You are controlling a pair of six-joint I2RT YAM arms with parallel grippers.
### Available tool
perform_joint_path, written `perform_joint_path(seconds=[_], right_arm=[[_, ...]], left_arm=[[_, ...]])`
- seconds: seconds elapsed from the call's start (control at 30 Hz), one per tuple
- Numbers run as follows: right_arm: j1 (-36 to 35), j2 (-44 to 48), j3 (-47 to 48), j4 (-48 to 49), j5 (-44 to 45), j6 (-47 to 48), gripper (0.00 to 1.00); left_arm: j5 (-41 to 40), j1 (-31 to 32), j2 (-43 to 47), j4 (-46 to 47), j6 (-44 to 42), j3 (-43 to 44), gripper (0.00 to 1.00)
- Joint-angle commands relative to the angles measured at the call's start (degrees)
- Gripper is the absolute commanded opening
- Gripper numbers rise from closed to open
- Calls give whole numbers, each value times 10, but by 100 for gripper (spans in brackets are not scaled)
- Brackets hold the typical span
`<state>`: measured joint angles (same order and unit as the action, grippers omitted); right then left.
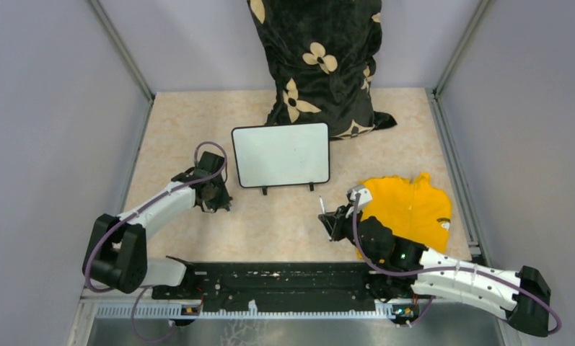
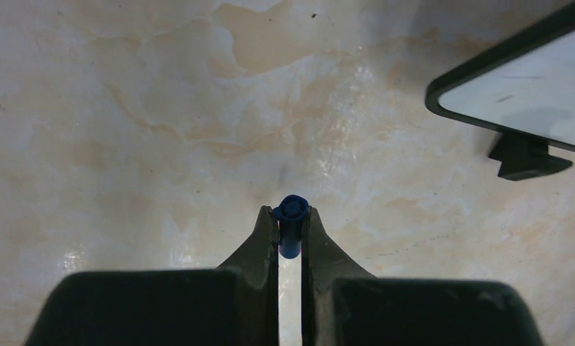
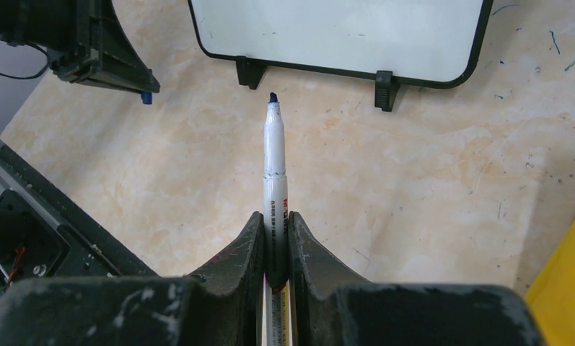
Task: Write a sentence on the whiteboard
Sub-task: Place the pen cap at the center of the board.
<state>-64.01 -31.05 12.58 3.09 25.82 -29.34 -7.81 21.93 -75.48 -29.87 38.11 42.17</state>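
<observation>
The whiteboard (image 1: 281, 153) stands on small black feet in the middle of the table. Its white face is blank, and the sentence is not in view. My right gripper (image 3: 275, 216) is shut on a white marker (image 3: 273, 158), whose uncapped blue tip points at the board's lower edge (image 3: 342, 32) from a short way off. In the top view this gripper (image 1: 330, 218) is just in front of the board's near right corner. My left gripper (image 2: 291, 210) is shut on a small blue cap (image 2: 291, 220), low over the table left of the board (image 2: 529, 94).
A yellow cloth (image 1: 410, 209) lies to the right, close behind my right gripper. A black cushion with cream flowers (image 1: 320, 65) leans behind the board. Grey walls enclose the table on three sides. The left gripper (image 3: 100, 47) shows in the right wrist view.
</observation>
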Motion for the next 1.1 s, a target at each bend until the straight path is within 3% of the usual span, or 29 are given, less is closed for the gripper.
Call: perform_joint_path(seconds=[0.0, 0.6, 1.07], right_arm=[[-4, 19, 35, 5, 2, 9, 0], [-3, 33, 28, 5, 4, 13, 0], [-3, 65, 14, -9, 2, 3, 0]], left_arm=[[21, -17, -37, 23, -2, 9, 10], [27, -43, -107, 32, 4, 15, 23], [36, -44, -113, 38, 11, 9, 33]])
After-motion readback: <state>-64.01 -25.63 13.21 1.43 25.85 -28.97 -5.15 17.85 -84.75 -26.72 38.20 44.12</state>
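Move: The left hand already holds the blue pen cap; the bare tabletop spot for it is about 1 cm ahead, 1 cm left and 4 cm below. The whiteboard's middle is some 14 cm ahead, 16 cm right and 3 cm higher than this hand; its left foot is about 6 cm ahead, 11 cm right and 3 cm below. From the pen-holding right hand, that spot is roughly 9 cm ahead, 29 cm left and 13 cm below. The left hand lowers the pinched cap about 3 cm to the bare table in front of the whiteboard's left end, drifting a little left, then eases about 1 cm forward as its fingers gradually open and release the cap, ending still low around it. Meanwhile the right hand keeps its grip on the uncapped pen and rises about 2 cm in two small steps, tip still pointing up. ##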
